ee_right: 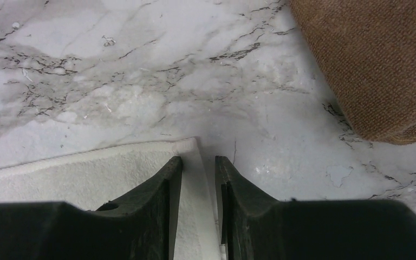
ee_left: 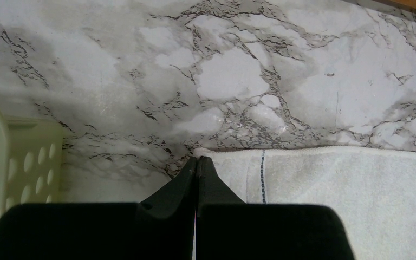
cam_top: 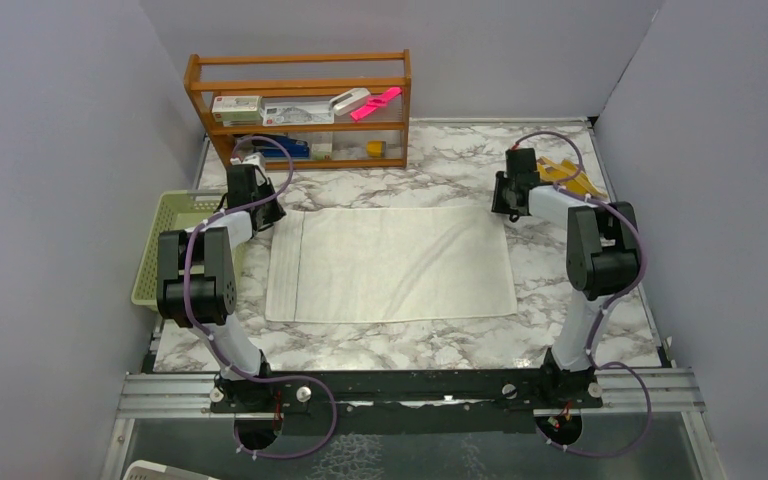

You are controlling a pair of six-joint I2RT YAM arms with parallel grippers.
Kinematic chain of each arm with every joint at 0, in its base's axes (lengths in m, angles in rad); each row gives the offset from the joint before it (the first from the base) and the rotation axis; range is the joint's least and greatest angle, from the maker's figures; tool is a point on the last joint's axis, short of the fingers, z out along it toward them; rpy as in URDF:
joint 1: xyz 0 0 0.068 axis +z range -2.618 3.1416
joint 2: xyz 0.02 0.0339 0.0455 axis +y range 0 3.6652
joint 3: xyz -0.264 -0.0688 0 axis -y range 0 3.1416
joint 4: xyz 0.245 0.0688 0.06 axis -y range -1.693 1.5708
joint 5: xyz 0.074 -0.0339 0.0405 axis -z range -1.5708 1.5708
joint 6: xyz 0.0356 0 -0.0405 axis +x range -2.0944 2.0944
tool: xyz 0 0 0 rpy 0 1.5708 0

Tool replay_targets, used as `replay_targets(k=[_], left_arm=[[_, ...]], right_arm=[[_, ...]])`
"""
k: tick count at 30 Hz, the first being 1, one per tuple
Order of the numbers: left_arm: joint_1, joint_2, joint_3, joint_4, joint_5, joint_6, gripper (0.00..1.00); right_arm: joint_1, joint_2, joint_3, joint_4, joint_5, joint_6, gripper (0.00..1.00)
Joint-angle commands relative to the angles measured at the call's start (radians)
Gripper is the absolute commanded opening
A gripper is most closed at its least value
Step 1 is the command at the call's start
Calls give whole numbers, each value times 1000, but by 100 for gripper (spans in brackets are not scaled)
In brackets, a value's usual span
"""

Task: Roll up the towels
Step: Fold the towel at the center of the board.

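Note:
A white towel (cam_top: 390, 265) lies spread flat on the marble table. My left gripper (cam_top: 272, 220) is at its far-left corner. In the left wrist view this gripper (ee_left: 197, 158) is shut, its tips pressed together right at the towel's corner (ee_left: 325, 184); I cannot tell whether any cloth is pinched. My right gripper (cam_top: 501, 212) is at the far-right corner. In the right wrist view it (ee_right: 197, 158) is open, low over the table, with the white towel's (ee_right: 76, 179) edge strip lying between its fingers. A mustard-yellow towel (cam_top: 570, 176) with a tan-brown fold (ee_right: 374, 65) lies just behind it.
A pale green basket (cam_top: 165, 245) stands at the table's left edge, close to my left arm, and shows in the left wrist view (ee_left: 21, 168). A wooden shelf (cam_top: 300, 110) with boxes and small items stands at the back left. Grey walls close in both sides.

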Motion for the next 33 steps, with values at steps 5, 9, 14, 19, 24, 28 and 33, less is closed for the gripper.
replay_targets(k=[5,9,14,19,24,28,33], left_arm=[[-5,-42,-12,5,5,-4,0],[-5,-42,-10,8,8,-12,0],[-11,-33,-1,35,28,-18,0],[-20,-18,36,84,35,3,0],[-20,-4,68,175,34,11,0],[-21,39,127,222,92,49,0],[-21,100,215,246,129,87,0]], right_arm=[[10,56,32,-40,54,-7,15],[9,52,28,-32,52,18,1],[-7,24,50,-34,74,39,1],[-78,0,75,-8,-16,91,1],[-96,9,151,3,-13,84,1],[-104,53,269,-28,-11,71,1],[-106,83,341,-38,-5,57,1]])
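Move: The left hand already pinches the towel's far left corner; the green basket is centred about 20 cm left and 9 cm back from it, the wooden rack some 15 cm ahead and 6 cm right. The towel's far right corner lies between the right hand's part-open fingers, about 1 cm ahead and 1 cm below, with the yellow-brown towel some 14 cm right and 7 cm ahead of that hand. Right fingers pinch their corner, then both hands raise the towel's far edge about 7 cm up and forward. ##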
